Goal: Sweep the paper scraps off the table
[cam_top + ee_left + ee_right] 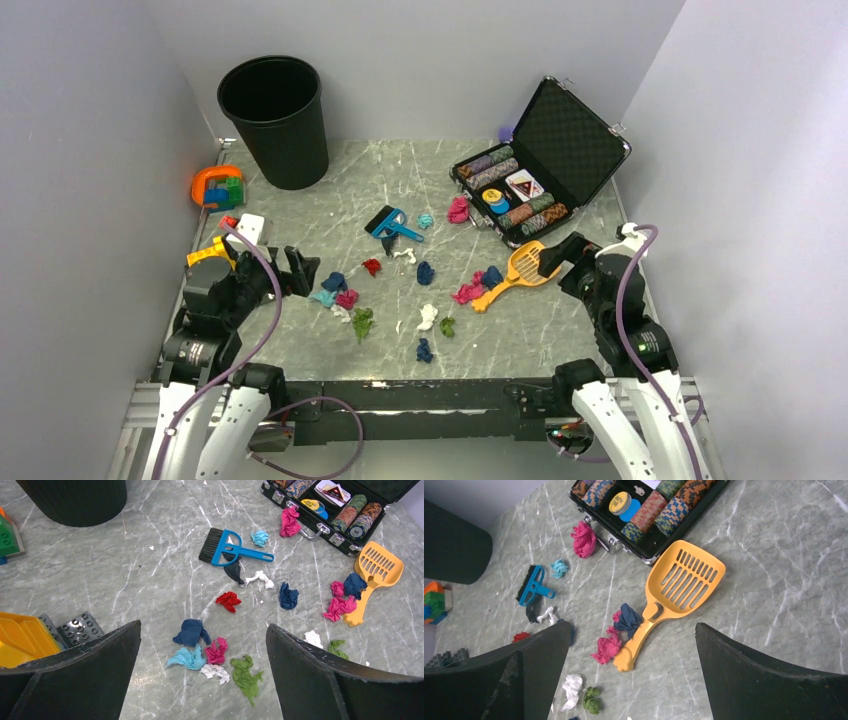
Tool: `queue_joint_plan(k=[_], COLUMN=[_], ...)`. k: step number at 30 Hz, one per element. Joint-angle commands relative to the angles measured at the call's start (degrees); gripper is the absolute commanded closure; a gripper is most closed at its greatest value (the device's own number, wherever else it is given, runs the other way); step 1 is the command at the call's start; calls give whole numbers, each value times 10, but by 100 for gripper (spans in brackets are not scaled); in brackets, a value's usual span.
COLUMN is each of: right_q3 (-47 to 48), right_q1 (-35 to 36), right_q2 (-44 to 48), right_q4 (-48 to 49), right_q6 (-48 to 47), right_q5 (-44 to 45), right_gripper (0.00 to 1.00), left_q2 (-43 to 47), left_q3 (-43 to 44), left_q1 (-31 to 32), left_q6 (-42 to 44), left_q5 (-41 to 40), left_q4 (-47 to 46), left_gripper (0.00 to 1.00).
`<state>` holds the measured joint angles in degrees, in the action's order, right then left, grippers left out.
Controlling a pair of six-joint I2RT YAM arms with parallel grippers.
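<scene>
Paper scraps (347,298) in pink, red, blue, teal, green and white lie scattered across the middle of the table (500,340). In the left wrist view a cluster of scraps (216,652) lies on the table just ahead of my left gripper (203,625), which is open and holds nothing. My left gripper (305,270) hovers at the left of the scraps. Open and empty too, my right gripper (633,624) hangs above pink and blue scraps (608,647) beside the handle of an orange slotted scoop (674,592). A blue hand brush (395,225) lies mid-table.
A black bin (275,120) stands at the back left. An open poker chip case (540,170) sits at the back right. Toy bricks (218,187) lie at the left edge, and more bricks (25,637) lie close by my left gripper. Grey walls enclose the table.
</scene>
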<state>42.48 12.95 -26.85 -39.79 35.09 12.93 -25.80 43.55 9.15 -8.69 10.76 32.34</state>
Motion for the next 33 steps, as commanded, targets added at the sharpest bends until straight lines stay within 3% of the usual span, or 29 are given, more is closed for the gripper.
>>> queue_joint_plan(k=[1, 7, 12, 22, 25, 33], right_q3=[12, 15, 2, -8, -6, 99], right_q1=[2, 1, 0, 13, 51, 230], right_q2=[-14, -27, -53, -163, -218, -443], right_q4=[34, 30, 63, 157, 217, 291], right_q6=[-15, -8, -64, -125, -135, -212], right_q5=[0, 17, -85, -201, -209, -63], right_gripper=[0, 0, 0, 0, 0, 0], left_q2=[-6, -11, -14, -17, -17, -8], left_q3=[10, 10, 10, 9, 10, 9], left_q1=[-5, -7, -8, -10, -10, -11], left_q6=[3, 2, 2, 0, 0, -1], left_q5=[15, 20, 21, 21, 19, 16], left_q4=[-26, -28, -28, -30, -26, -25], left_gripper=[1, 1, 1, 1, 1, 1])
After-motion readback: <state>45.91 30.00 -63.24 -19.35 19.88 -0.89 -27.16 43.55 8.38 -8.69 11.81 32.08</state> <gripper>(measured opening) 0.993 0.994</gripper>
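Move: The blue brush lies farther out and well to the right hand's left: about 25 cm ahead, 29 cm left and some 21 cm below. The light blue scrap is about 7 cm to the right of the brush, level with it. The yellow scoop lies almost straight ahead of the right hand, roughly 14 cm out; the pink scraps sit 6 cm ahead and 13 cm left. From the left hand, the brush is about 28 cm ahead and 12 cm right. Towards the blue brush, the right hand sets off slowly, then swings ever faster to its left, about 15 cm, while sinking some 7 cm and reaching 6 cm forward. The wrist turns about 35 degrees counter-clockwise and tips a little further down, bringing the still wide-open fingers above the pink scraps by the scoop handle, touching nothing. ##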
